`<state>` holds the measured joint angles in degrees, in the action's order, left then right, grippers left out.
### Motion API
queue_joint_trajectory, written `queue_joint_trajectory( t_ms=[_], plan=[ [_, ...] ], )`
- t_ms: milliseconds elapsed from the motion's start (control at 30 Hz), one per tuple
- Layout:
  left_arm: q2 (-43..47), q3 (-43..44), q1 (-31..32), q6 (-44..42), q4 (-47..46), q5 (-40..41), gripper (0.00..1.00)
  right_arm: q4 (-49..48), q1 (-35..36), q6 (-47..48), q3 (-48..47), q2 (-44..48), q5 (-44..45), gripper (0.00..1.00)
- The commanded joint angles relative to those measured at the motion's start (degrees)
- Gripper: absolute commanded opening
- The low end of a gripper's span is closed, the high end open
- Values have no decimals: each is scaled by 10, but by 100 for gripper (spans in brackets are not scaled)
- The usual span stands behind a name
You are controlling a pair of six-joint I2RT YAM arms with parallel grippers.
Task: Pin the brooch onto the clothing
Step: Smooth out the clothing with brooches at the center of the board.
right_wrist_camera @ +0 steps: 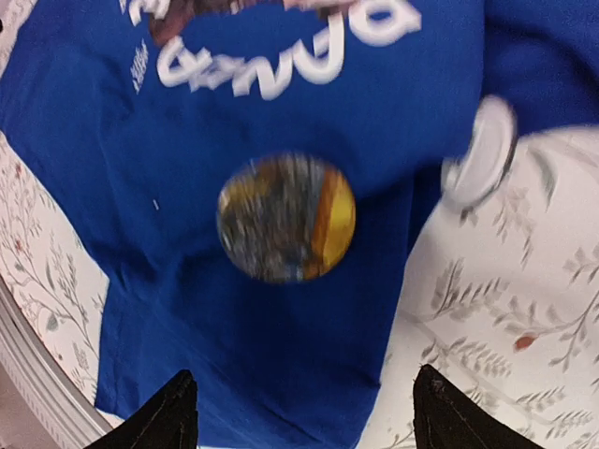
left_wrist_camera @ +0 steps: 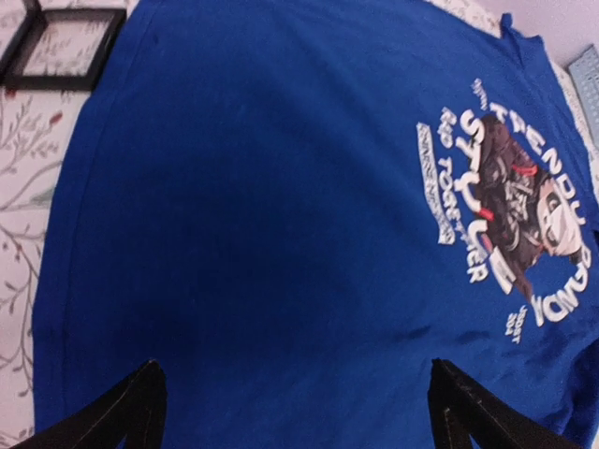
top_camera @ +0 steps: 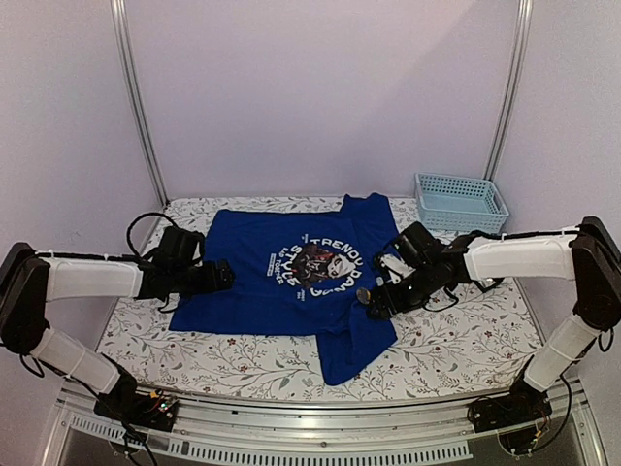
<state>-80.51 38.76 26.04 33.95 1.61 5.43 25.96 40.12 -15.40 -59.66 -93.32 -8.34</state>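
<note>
The clothing [top_camera: 262, 277], a royal-blue T-shirt with a round white-lettered print [top_camera: 317, 264], lies flat on the floral table. The brooch [right_wrist_camera: 286, 218], a round grey and yellow badge, rests on the blue cloth [right_wrist_camera: 234, 355] just beyond the print's lettering; it looks blurred, and whether its pin is through the cloth cannot be told. My right gripper [right_wrist_camera: 304, 416] hovers open close above it, with nothing between its fingers. At the shirt's left edge my left gripper [left_wrist_camera: 304, 407] is open wide over plain blue cloth [left_wrist_camera: 262, 206], holding nothing. From above, the brooch [top_camera: 362, 295] sits at the right gripper's [top_camera: 376, 297] tips.
A small white disc [right_wrist_camera: 481, 152] lies at the shirt's edge beside the brooch. A light-blue basket [top_camera: 461, 202] stands at the back right. Black square frames [left_wrist_camera: 58, 47] lie on the table past the shirt's left side. The floral tablecloth [top_camera: 456, 335] shows around the shirt.
</note>
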Motion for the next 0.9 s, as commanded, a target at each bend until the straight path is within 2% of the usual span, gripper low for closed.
queue_joint_trajectory(
  t_ms=[0,100,200,300,333,467,533,700,867],
  plan=[
    [34,-63,22,77,7,26,97,-17,35,-132,115,56,-32,78],
    [49,-91,29,88,-6,29,97,-77,67,-192,178,71,-57,77],
    [52,-100,30,87,-28,21,97,-217,82,-217,248,73,-104,75],
    [53,-95,33,79,-26,24,97,-255,78,-256,265,71,-66,66],
    [56,-97,35,78,-25,25,97,-255,76,-259,264,71,-52,59],
    [69,-116,35,89,-29,29,98,-255,60,-246,251,82,-32,16],
    [73,-131,35,104,-45,24,98,-239,43,-237,246,104,-17,1],
    [54,-159,35,128,-83,18,98,-159,-21,-174,201,201,-8,0],
    [44,-157,35,114,-83,14,98,-22,-11,-51,77,186,19,0]
  ],
)
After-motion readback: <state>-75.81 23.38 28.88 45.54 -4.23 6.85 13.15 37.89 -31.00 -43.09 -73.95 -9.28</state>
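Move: The sleeve's loose near edge lies about 9 cm back from the right hand, hardly to either side and some 6 cm below. The yellow-and-dark brooch is about 5 cm left and 1 cm ahead of that hand, the white brooch about 4 cm ahead and 1 cm left. For the left hand, the clothing's near-left corner is some 13 cm back, 12 cm left and 7 cm down; the black frame sits about 8 cm ahead and 10 cm left. Back and down towards the sleeve's near edge the right hand swings, some 10 cm back and 5 cm down. There it closes fully from wide open, pinching the cloth, then lifts it about 10 cm while going forward and a little right, leaning and turning clockwise some 15 degrees. The left hand, fingers staying wide open, goes back and sinks about 6 cm each, close over the clothing's near-left part. ##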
